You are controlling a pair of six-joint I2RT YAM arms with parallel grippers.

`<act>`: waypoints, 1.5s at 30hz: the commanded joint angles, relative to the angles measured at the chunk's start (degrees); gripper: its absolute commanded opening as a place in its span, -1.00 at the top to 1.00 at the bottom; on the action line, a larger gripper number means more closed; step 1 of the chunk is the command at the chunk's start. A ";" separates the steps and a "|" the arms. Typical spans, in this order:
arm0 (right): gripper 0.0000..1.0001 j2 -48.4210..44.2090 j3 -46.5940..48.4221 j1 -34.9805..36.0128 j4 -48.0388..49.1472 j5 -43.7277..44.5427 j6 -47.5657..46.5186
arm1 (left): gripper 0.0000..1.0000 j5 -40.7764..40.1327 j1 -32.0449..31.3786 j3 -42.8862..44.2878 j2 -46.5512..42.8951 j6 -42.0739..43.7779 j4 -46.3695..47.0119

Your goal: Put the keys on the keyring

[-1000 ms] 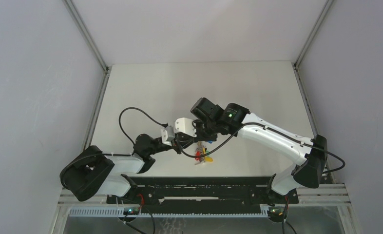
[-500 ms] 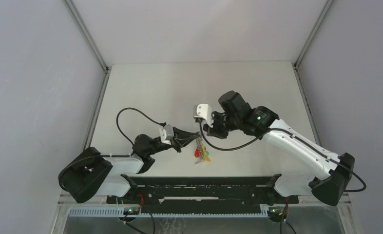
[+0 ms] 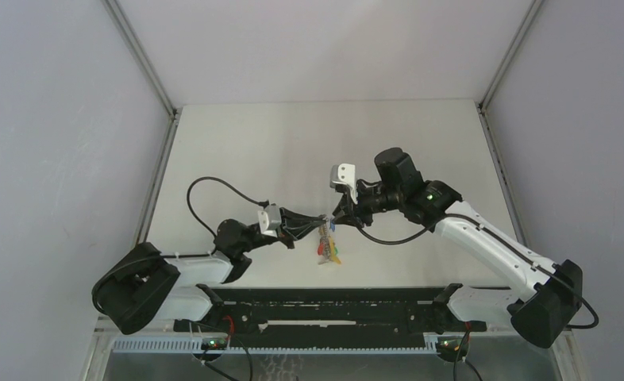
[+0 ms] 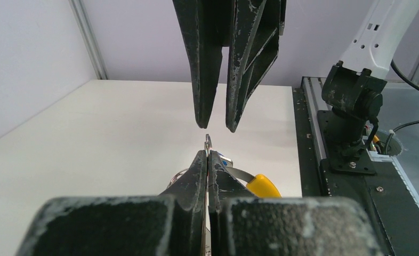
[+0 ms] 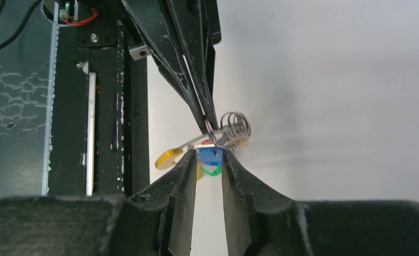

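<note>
My left gripper (image 4: 208,154) is shut on the thin metal keyring (image 4: 208,141), whose edge sticks up past the fingertips. Several keys (image 3: 326,248) hang off the ring below it. A yellow key head (image 4: 263,185) shows to its right. In the right wrist view the wire coils of the keyring (image 5: 234,126) sit beside the left gripper (image 5: 210,127). A blue key head (image 5: 211,156) and a green one (image 5: 211,172) lie just beyond my right gripper (image 5: 209,156). That gripper is open, with a narrow gap between its fingers, and faces the left gripper (image 3: 318,224) tip to tip.
A black mounting rail (image 3: 325,305) runs along the table's near edge, close to the hanging keys. The left arm's black cable (image 3: 213,190) loops over the white table (image 3: 293,135). Grey walls close in both sides. The right arm's base (image 4: 351,112) stands at the rail.
My right gripper has opened and its hand has turned, its tips still close to the left gripper. The left gripper stays shut on the ring with the keys hanging.
</note>
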 commanded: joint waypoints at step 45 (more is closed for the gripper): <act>1.00 3.79 0.58 -1.58 0.59 -8.31 0.47 | 1.00 0.81 -0.23 -1.35 -7.23 1.00 3.88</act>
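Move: The keyring's tip sticks out of the left fingertips, about 1 cm to the left hand's right and level with it. From the right hand, whose fingers are slightly parted, it lies about 1 cm left, 1 cm farther out and 1 cm below. The bunch hangs underneath: the blue key some 3 cm below the right hand, 1 cm back and 1 cm left; the yellow handle about 8 cm below, 3 cm back and neither left nor right. Leftward by about 1 cm, then settling slightly down, the right hand brings its parted fingertips to the keyring's protruding tip and shuts them fully, pinching the ring right beside the left fingertips. The left hand keeps its hold on the ring throughout and eases up about 1.5 cm and back some 1 cm. ##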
